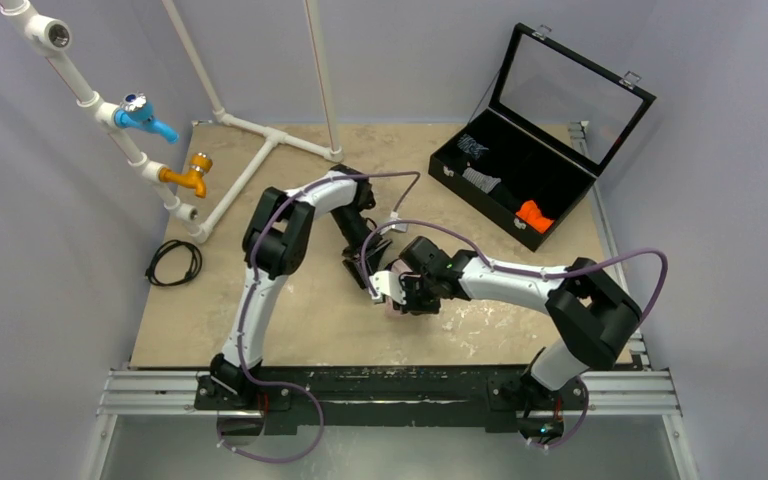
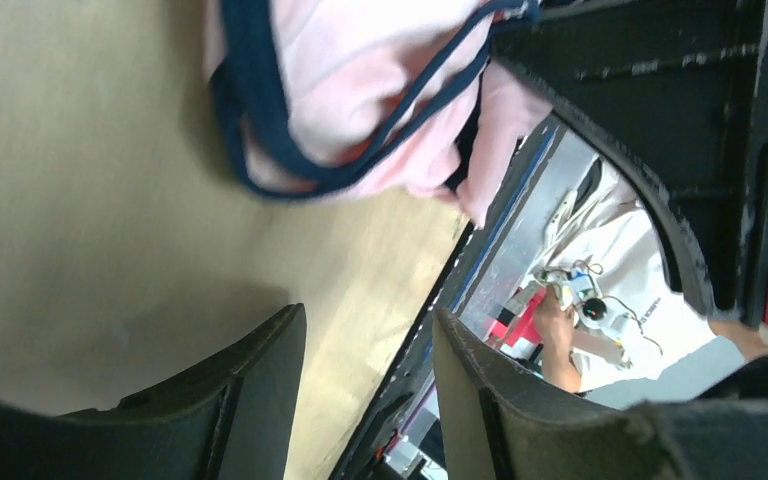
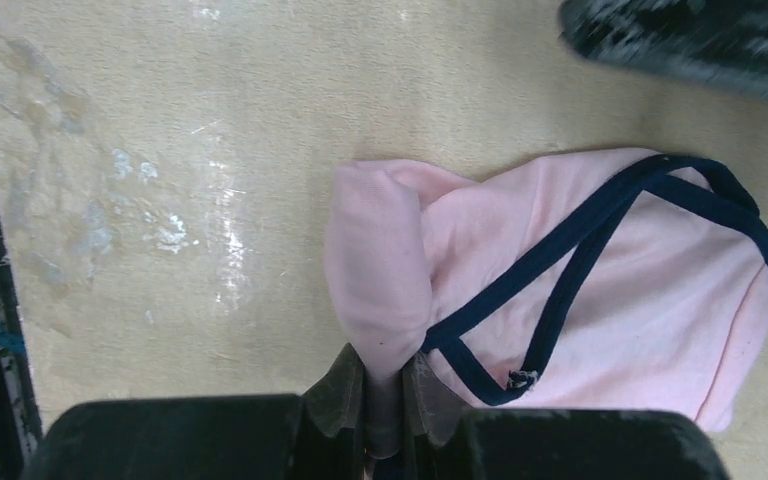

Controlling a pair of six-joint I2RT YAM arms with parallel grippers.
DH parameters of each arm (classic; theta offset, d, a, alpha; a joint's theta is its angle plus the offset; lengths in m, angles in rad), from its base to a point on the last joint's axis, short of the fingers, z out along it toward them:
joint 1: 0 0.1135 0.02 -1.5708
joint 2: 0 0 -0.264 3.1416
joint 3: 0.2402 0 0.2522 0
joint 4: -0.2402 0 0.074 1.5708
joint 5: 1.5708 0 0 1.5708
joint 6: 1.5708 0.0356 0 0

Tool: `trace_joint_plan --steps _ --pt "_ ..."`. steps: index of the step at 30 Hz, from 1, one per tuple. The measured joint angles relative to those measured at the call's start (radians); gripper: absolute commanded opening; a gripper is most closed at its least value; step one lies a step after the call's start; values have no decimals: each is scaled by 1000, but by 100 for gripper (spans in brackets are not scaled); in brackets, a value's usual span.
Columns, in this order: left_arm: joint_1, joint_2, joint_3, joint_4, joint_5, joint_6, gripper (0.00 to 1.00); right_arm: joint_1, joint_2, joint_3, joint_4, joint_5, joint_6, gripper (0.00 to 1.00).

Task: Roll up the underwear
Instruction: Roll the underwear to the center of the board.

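Note:
The underwear (image 3: 600,290) is pale pink with navy trim and lies bunched on the tan table in the right wrist view. My right gripper (image 3: 385,385) is shut on a pink fold at its near left edge. In the left wrist view the underwear (image 2: 360,90) sits at the top of the frame, a little beyond my left gripper (image 2: 370,370). That gripper is open, with nothing between its fingers. From above, the left gripper (image 1: 358,272) and right gripper (image 1: 397,297) meet at the table's middle and hide most of the cloth.
An open black case (image 1: 520,170) at the back right holds an orange rolled cloth (image 1: 534,215) and a grey-striped one (image 1: 480,180). A white pipe frame (image 1: 250,160) with blue and orange taps stands at the back left. A black cable coil (image 1: 173,262) lies by the left edge.

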Motion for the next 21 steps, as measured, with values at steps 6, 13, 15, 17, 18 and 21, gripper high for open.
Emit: trace_joint_plan --steps 6,13,15,17,18,21 --pt "68 -139 -106 46 -61 7 49 -5 47 63 -83 -53 11 0" --pt "172 -327 -246 126 -142 -19 49 -80 178 214 -247 -188 9 0" --pt "219 -382 -310 164 -163 -41 50 -114 225 266 -307 -236 -2 0" --pt "262 -431 -367 205 -180 -66 50 -141 279 323 -369 -277 -19 0" --pt "283 -464 -401 230 -192 -75 50 -153 310 357 -405 -298 -29 0" --pt "324 -587 -496 311 -230 -105 54 -185 402 455 -511 -357 -58 0"
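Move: The right hand already pinches the rolled near end of the underwear, whose middle lies about 3 cm to its left at fingertip height. The unrolled part, where the roll is to go, is centred some 5 cm ahead and 2 cm left of this hand; the black box stands far off, roughly 28 cm ahead and 21 cm to its right. From the empty left hand the unrolled part is about 6 cm to the right, 1 cm back and 3 cm below. Turning almost on the spot, the right hand keeps its pinch on the rolled end and swings its fingertips back towards the base by some 30 degrees, which rolls the top forward; its fingers first ease back a centimetre, then come forward again. Leftward and up, away from the underwear, the left hand withdraws about 13 cm, half open, its fingers turning steeper and counter-clockwise. ##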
